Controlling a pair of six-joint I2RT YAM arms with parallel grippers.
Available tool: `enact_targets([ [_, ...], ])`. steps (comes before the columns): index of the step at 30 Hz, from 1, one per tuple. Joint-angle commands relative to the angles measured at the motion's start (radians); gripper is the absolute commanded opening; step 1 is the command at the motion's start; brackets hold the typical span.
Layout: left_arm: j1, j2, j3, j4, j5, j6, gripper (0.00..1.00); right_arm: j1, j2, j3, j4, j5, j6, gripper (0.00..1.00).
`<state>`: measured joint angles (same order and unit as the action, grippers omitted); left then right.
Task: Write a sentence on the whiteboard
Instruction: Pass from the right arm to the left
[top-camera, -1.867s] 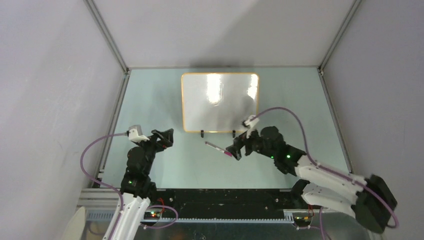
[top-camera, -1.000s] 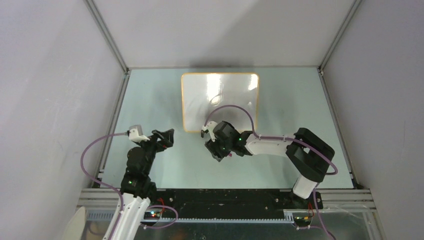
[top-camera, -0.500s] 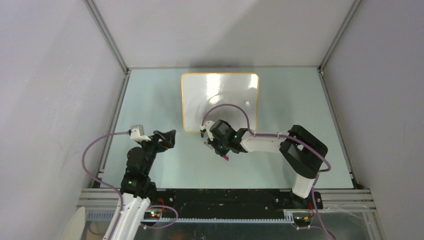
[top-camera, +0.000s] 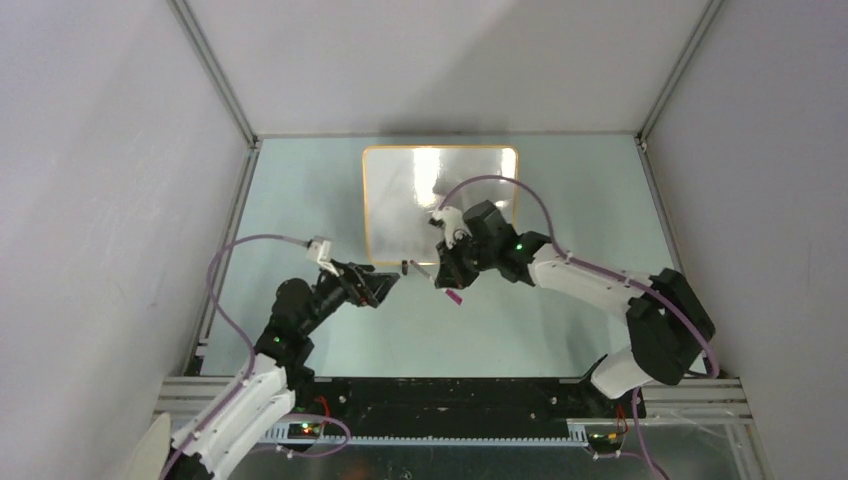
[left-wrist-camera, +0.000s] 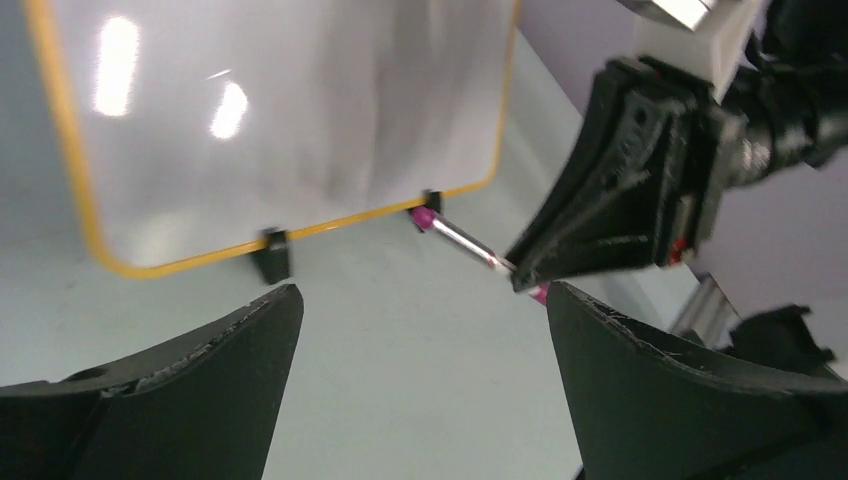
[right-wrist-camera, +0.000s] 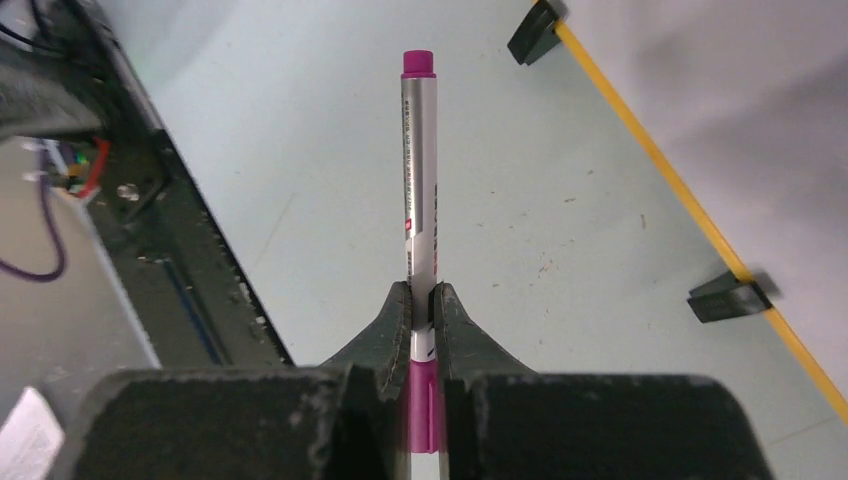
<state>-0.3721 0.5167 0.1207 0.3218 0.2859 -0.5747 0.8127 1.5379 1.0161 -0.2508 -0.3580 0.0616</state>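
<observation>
The whiteboard (top-camera: 400, 200) stands at the back of the table, with an orange-yellow frame and a glossy white face; it also shows in the left wrist view (left-wrist-camera: 280, 120) and the right wrist view (right-wrist-camera: 760, 100). My right gripper (top-camera: 446, 281) is just in front of the board's lower edge. It is shut on a silver marker (right-wrist-camera: 420, 170) with magenta ends, which lies crosswise in the gripper and sticks out on both sides (right-wrist-camera: 422, 295). My left gripper (top-camera: 384, 286) stands open just left of the marker (left-wrist-camera: 460, 240), nothing between its fingers (left-wrist-camera: 422, 295). The board bears no writing.
Two black clip feet (right-wrist-camera: 535, 30) (right-wrist-camera: 725, 297) sit on the board's lower edge. Grey walls with metal posts close in the table on three sides. A black rail (top-camera: 440, 395) runs along the near edge by the arm bases.
My right gripper has shut on the marker and moved back and to the left, toward the board's lower edge. My left arm has reached forward and to the right, toward the marker, still open.
</observation>
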Motion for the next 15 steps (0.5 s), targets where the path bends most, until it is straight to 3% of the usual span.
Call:
enact_targets([
  [1, -0.071, 0.120, 0.132, 0.146, 0.069, 0.021, 0.99, -0.078, -0.092, 0.004, -0.056, -0.235, 0.040, 0.00],
  [7, -0.073, 0.256, 0.277, 0.147, 0.146, -0.100, 0.99, -0.147, -0.209, 0.004, -0.085, -0.288, 0.053, 0.00],
  [15, -0.075, 0.381, 0.261, 0.388, 0.166, -0.429, 0.94, -0.159, -0.295, 0.004, -0.019, -0.355, 0.110, 0.00],
])
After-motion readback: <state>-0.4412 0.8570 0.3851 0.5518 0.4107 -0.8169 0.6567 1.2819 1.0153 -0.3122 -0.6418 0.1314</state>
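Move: The marker, already pinched near its cap in the right gripper, lies about 9 cm to the right of the open left gripper, 1 cm ahead and some 3 cm lower. From the left gripper, the left board clip is about 9 cm ahead, 3 cm right and 13 cm below. From the right gripper, the left gripper is about 11 cm to the left, level fore and aft and 4 cm higher; the right board clip is 9 cm ahead, 6 cm right and 9 cm below. Lift both hands together, about 10 cm each. Bring the wide-open left gripper rightward some 6 cm as it climbs, closing on the marker's free end, and roll and swing it clockwise late in the rise. Keep the right fingers shut on the marker, ease them about 3 cm right, and tip them up some 15 degrees towards level. ##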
